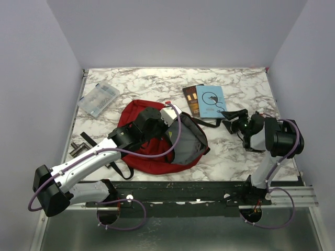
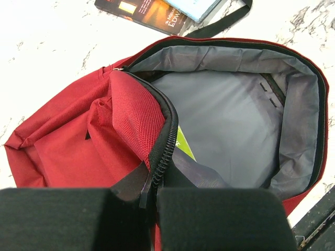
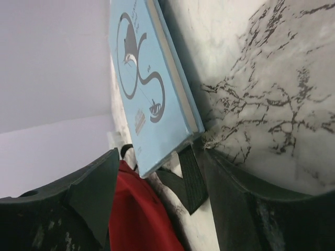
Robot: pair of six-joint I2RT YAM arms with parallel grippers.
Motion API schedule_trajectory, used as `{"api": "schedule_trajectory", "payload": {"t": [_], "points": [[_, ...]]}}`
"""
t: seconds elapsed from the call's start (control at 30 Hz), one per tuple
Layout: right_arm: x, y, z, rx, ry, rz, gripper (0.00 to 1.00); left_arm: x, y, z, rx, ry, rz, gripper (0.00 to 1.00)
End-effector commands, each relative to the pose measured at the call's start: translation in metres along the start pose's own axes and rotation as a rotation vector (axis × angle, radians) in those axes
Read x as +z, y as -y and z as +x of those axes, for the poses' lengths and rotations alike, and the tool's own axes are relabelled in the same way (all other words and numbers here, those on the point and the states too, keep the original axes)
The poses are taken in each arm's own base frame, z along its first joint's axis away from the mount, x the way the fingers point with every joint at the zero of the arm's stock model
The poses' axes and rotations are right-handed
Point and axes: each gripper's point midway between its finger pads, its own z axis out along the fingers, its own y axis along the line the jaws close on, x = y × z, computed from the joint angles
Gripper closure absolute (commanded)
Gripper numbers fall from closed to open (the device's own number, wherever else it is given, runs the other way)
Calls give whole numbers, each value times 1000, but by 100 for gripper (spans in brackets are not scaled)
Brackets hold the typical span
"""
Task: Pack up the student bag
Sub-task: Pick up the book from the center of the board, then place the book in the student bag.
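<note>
The student bag (image 1: 152, 151), dark red, lies in the middle of the table with its grey-lined mouth (image 2: 230, 120) held agape. My left gripper (image 2: 152, 196) is shut on the bag's zipper edge; from above it (image 1: 171, 119) sits over the bag's upper rim. A green-edged item (image 2: 183, 144) shows inside. A light blue book (image 3: 146, 78) lies flat beyond the bag, partly over a dark book (image 1: 191, 99). My right gripper (image 3: 157, 178) is open, turned on its side, its fingers either side of the blue book's near corner without touching it; from above it (image 1: 233, 116) is just right of the bag.
A black bag strap (image 3: 191, 178) runs under the blue book's corner. A clear plastic case (image 1: 98, 98) lies at the back left. A small metal fitting (image 1: 78, 149) sits at the table's left edge. Walls close in the left, back and right sides.
</note>
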Motion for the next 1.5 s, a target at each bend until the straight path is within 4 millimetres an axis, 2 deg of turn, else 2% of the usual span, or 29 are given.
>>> {"api": "schedule_trajectory", "payload": {"t": [0.0,0.33,0.43,0.57,0.63,0.73,0.83,0.93,1.03,1.17,1.37,1.47], "points": [[7,-3,-4,73,34,-105,34,-3,2,-9,-28,35,10,100],[32,4,-21,112,83,-151,60,6,1,-2,-31,0,-4,100],[36,-8,-23,107,68,-201,76,7,0,-2,-34,2,-10,100],[28,-43,-27,82,41,-282,92,9,-3,-2,-45,-1,-29,100],[17,-67,-30,66,23,-328,100,10,-4,-1,-50,0,-39,100],[1,-94,-29,33,-31,-352,100,10,-12,-3,-66,3,-68,100],[-23,-126,-19,-55,-105,-389,100,7,-21,-5,-110,18,-90,100],[-43,-138,-5,-162,-169,-347,100,1,-34,-8,-155,42,-112,100],[-62,-131,11,-276,-243,-242,100,-6,-47,-15,-197,67,-119,100],[-104,-129,36,-408,-318,-169,100,-18,-52,-22,-165,97,-103,100],[-163,-134,78,-479,-422,-164,100,-23,-54,-21,-83,131,-96,100],[-180,-130,107,-492,-527,-164,100,-21,-58,-16,-56,122,-112,100]]}}
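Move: The light-blue book lies flat just ahead of the open right fingers, its near right corner only about 3 cm off and its middle some 10 cm ahead, 7 cm left and 1 cm below. The brown paperback sits about 9 cm left of the book's middle; the red bag's grey mouth is roughly 20 cm left of the right hand and 9 cm back. From the left hand, the book is some 23 cm ahead, 17 cm right and 18 cm below. The blue book's near right corner is pinched as the right hand slides forward about 4 cm, low over the table, and shuts. The hand then lifts it steeply, nearly 20 cm, draws back and a little left towards the bag, turning counter-clockwise some 30 degrees. Late on, the left hand, still gripping the bag's zipped rim, pulls it about 5 cm left, also forward and up. ##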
